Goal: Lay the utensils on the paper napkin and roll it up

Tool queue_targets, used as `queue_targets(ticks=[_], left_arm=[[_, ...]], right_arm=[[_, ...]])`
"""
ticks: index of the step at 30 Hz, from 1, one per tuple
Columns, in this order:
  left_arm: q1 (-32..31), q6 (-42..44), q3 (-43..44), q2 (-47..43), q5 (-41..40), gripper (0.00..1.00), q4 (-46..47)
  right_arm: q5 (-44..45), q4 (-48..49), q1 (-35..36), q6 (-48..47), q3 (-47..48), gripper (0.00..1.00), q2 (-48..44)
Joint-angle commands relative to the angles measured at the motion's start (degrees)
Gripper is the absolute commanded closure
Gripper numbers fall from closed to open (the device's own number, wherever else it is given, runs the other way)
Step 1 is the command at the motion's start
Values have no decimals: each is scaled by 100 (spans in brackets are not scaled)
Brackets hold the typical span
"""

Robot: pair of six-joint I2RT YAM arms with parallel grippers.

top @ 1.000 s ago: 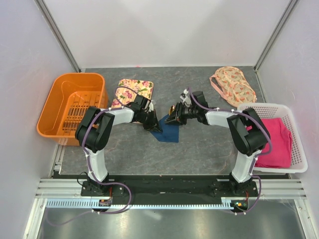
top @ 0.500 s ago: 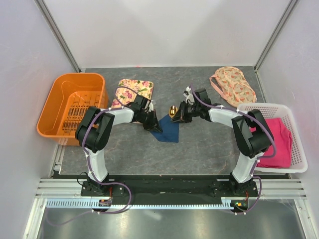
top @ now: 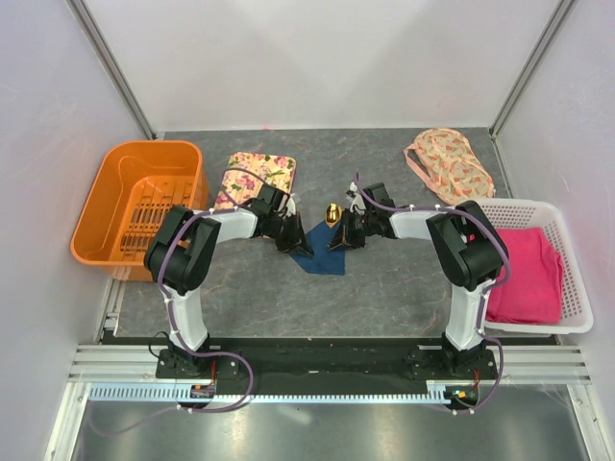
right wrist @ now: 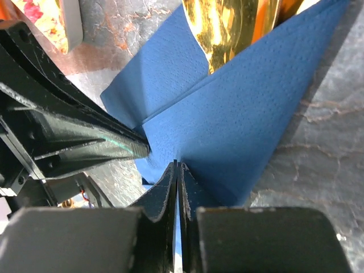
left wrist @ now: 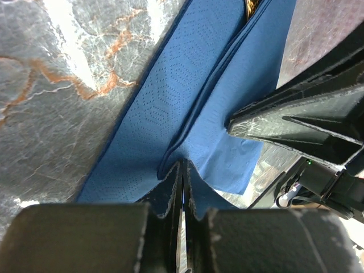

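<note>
The navy paper napkin (top: 322, 257) lies mid-table, folded up between both grippers. A gold spoon bowl, one of the utensils (top: 332, 213), sticks out at its far end. In the right wrist view the spoon (right wrist: 227, 25) is tucked under a raised napkin (right wrist: 239, 114) flap. My left gripper (top: 294, 242) is at the napkin's left edge. Its jaws (left wrist: 182, 164) are shut, with a napkin (left wrist: 170, 96) fold tented up to their tips. My right gripper (top: 339, 240) is at the right edge, its jaws (right wrist: 177, 165) shut on the sheet's edge. The other utensils are hidden.
An orange basket (top: 144, 197) stands at the left, with the floral tray (top: 261, 173) beside it. A floral fabric bag (top: 450, 163) lies at the back right. A white basket (top: 509, 205) holding a pink cloth (top: 527, 274) sits at the right.
My right gripper has come off the gold spoon, dropped toward the near side onto the napkin's right edge, and shut there. The left gripper has stayed put.
</note>
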Motion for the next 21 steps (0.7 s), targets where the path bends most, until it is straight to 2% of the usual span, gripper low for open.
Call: queue_targets(ticks=[1, 5, 8, 13, 16, 21], left_arm=[[18, 47, -250, -309, 36, 87, 173], [27, 12, -575, -1020, 106, 72, 577], [18, -128, -751, -1460, 326, 65, 823], [-157, -322, -927, -1549, 493, 63, 1026], [-333, -550, -1041, -1330, 616, 63, 1499], [-553, -954, -998, -812, 721, 68, 2281]], right_arm=[[154, 262, 4, -122, -11, 93, 231], [189, 262, 4, -140, -186, 94, 328], [102, 262, 3, -157, -344, 94, 346], [-39, 341, 3, -228, -495, 95, 337], [-83, 367, 3, -157, -530, 95, 302], [-180, 367, -5, 9, -591, 95, 275]])
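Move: Both hands are down at the half-folded napkin, its middle about 3 cm right and 1 cm back of the left fingertips, and about 3 cm left and 1 cm back of the right ones. The gold spoon's bowl lies some 8 cm ahead of the left hand and 6 cm to its right, straight ahead of the right hand by about 8 cm. The floral board sits roughly 14 cm ahead and 11 cm left of the left hand. Left fingers open, lift 7 cm off the napkin, then shift right and back; right fingers stay on it. ##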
